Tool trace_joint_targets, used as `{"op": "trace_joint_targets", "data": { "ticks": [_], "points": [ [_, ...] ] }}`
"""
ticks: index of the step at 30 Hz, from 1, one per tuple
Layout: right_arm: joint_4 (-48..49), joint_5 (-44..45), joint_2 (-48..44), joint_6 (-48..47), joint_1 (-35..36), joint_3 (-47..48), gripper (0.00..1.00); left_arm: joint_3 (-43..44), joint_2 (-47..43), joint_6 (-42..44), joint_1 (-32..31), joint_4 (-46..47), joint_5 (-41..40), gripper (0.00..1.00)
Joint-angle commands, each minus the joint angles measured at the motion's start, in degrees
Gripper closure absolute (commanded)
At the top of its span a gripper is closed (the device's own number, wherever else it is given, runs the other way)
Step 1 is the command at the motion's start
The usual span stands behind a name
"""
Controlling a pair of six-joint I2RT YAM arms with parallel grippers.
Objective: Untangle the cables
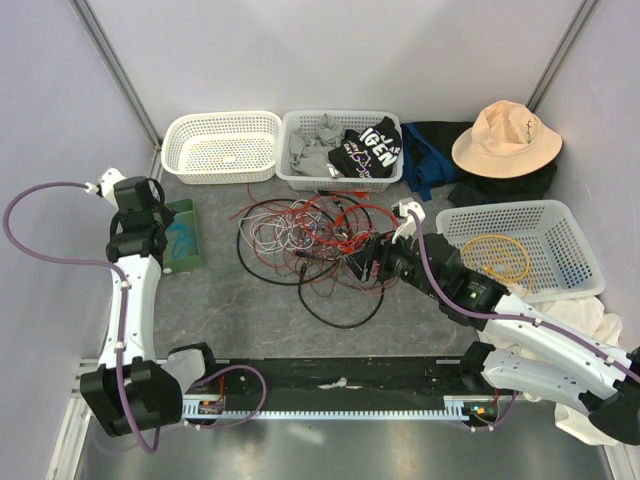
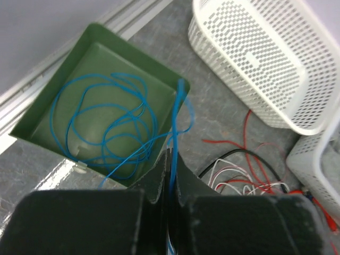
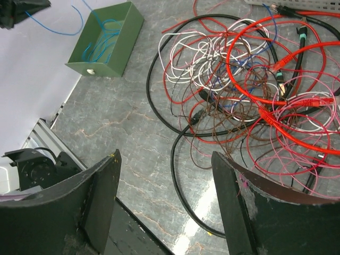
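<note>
A loose tangle of cables, red, white, black, brown and pink, lies on the grey table in front of the middle basket; it fills the upper right of the right wrist view. A blue cable lies coiled in a green tray, and one end runs up over the tray's rim. My left gripper is shut on that blue strand, above the tray's near corner. My right gripper is open and empty, well above the table by the tangle's near right edge. A yellow cable lies coiled in the right basket.
An empty white basket stands at the back left, a basket with clothes beside it, and a third white basket at the right. A tan hat lies on dark cloth at the back right. Walls close off both sides.
</note>
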Motion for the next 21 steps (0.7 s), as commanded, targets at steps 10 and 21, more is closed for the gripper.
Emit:
{"op": "trace_joint_targets", "data": {
  "ticks": [10,21],
  "points": [
    [2.2,0.0,-0.9,0.8,0.0,-2.8,0.23,2.8,9.4,-4.7,5.0,1.8,3.1,0.38],
    [2.0,3.0,2.3,-0.5,0.1,-2.7,0.23,2.7,-2.0,-9.0,-0.1,1.9,13.7,0.0]
  ]
}}
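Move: The green bin, where most of the blue cable already lies coiled while I still hold its end, has its middle about 6 cm ahead of my left hand, 8 cm to its left and 20 cm below. The white basket stands roughly 32 cm ahead and 6 cm right of that hand; the middle of the cable tangle lies some 31 cm right and 5 cm ahead. From my right hand the green bin is about 51 cm left and 17 cm ahead. I lower my left hand about 5 cm towards the green bin, easing a little left, then spread its shut fingers wide to let go of the blue cable's end. As they open I edge some 2 cm forward, then lift back up the same 5 cm, drifting slightly right. My empty, open right hand just sinks about 2 cm near the tangle. ##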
